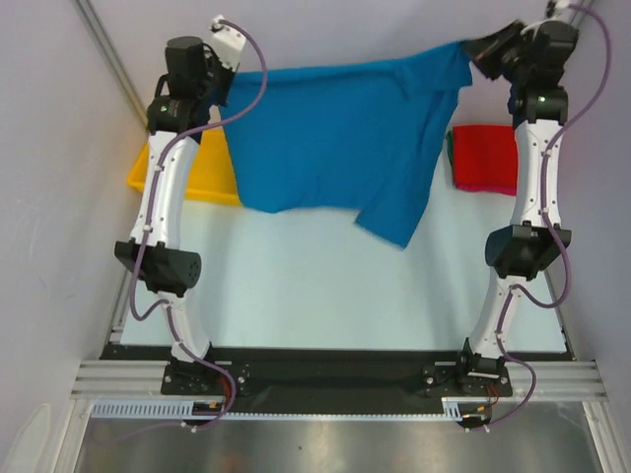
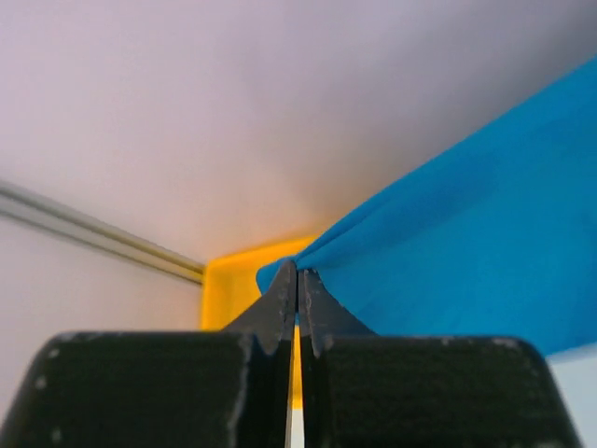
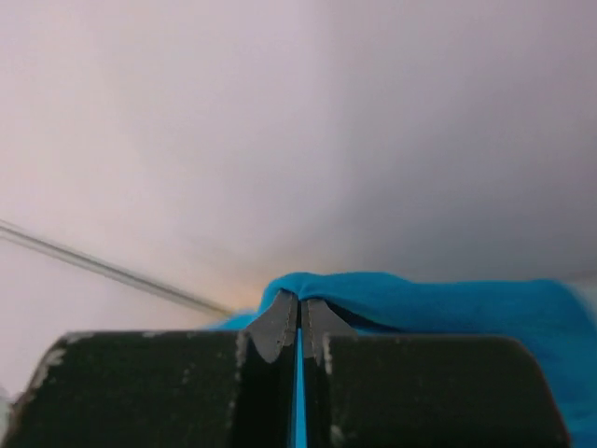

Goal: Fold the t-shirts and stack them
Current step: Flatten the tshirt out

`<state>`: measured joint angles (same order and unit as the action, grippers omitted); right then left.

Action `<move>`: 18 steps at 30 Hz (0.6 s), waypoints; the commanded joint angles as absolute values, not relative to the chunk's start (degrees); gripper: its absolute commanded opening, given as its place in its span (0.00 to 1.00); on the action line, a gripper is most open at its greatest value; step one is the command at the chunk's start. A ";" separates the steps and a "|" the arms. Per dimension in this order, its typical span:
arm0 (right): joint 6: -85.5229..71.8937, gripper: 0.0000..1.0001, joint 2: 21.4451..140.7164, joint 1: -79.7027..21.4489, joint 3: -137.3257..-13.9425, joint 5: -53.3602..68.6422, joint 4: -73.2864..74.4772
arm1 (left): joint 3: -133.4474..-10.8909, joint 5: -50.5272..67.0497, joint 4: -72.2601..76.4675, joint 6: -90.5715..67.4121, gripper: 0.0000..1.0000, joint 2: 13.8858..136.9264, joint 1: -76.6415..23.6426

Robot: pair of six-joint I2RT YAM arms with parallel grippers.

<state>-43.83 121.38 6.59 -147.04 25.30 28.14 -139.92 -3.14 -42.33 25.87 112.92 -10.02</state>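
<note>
The bright blue t-shirt [image 1: 335,138] hangs spread in the air between both arms at the far side of the table, one corner drooping to the lower right. My left gripper [image 1: 235,87] is shut on its left top edge; the left wrist view shows the jaws pinched together on blue cloth [image 2: 448,243]. My right gripper [image 1: 471,47] is shut on its right top edge; the right wrist view shows blue cloth [image 3: 429,303] draped over the closed jaws. A folded red t-shirt [image 1: 486,158] lies at the far right, with a thin green edge under it.
A yellow plastic tray [image 1: 192,172] sits at the far left, partly behind the left arm and the blue shirt; it also shows in the left wrist view [image 2: 229,289]. The pale table [image 1: 325,296] stretches toward the arm bases. Walls stand close on both sides.
</note>
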 commanded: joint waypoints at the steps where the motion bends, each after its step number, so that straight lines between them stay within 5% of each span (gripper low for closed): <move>1: -60.97 0.00 117.08 11.15 -151.64 27.16 4.87 | -144.26 -8.25 -26.71 25.57 0.00 104.49 -8.97; 4: -59.07 0.00 114.53 12.91 -149.51 25.23 2.45 | -149.60 -8.79 -26.90 28.03 0.00 106.18 -9.05; 7: -55.73 0.00 109.98 14.23 -143.64 28.11 6.85 | -138.06 -3.12 -24.09 29.09 0.00 100.93 -9.23; 12: -43.72 0.00 93.90 14.68 -107.38 27.51 11.95 | -118.17 8.60 -29.09 32.85 0.00 93.88 -10.54; 18: -36.13 0.00 68.76 13.63 -64.78 23.91 20.02 | -77.73 14.49 -28.03 41.29 0.00 78.24 -12.30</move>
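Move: Both shut grippers hold the t-shirt stretched between them by its upper corners, over 40 cm above the table, its middle about 21 cm right of the left hand, 6 back and 17 below. The clear table middle is some 20 cm back, 20 right and 42 below the left hand, and about 24 back, 24 left and 46 below the right. The yellow bin lies under the left hand, 7 cm to its left and 2 farther out; the red stack lies under the right, level with it and 8 cm to its right. Up first, then sharply down and back, both hands flick the held t-shirt together: they rise about 13 cm with fingers tilting upward some 20 degrees, then whip down roughly 20 cm as the fingers tip down again, drawing back 10 cm (left) and 15 cm (right) towards the clear table. The pinch stays shut on both corners. ##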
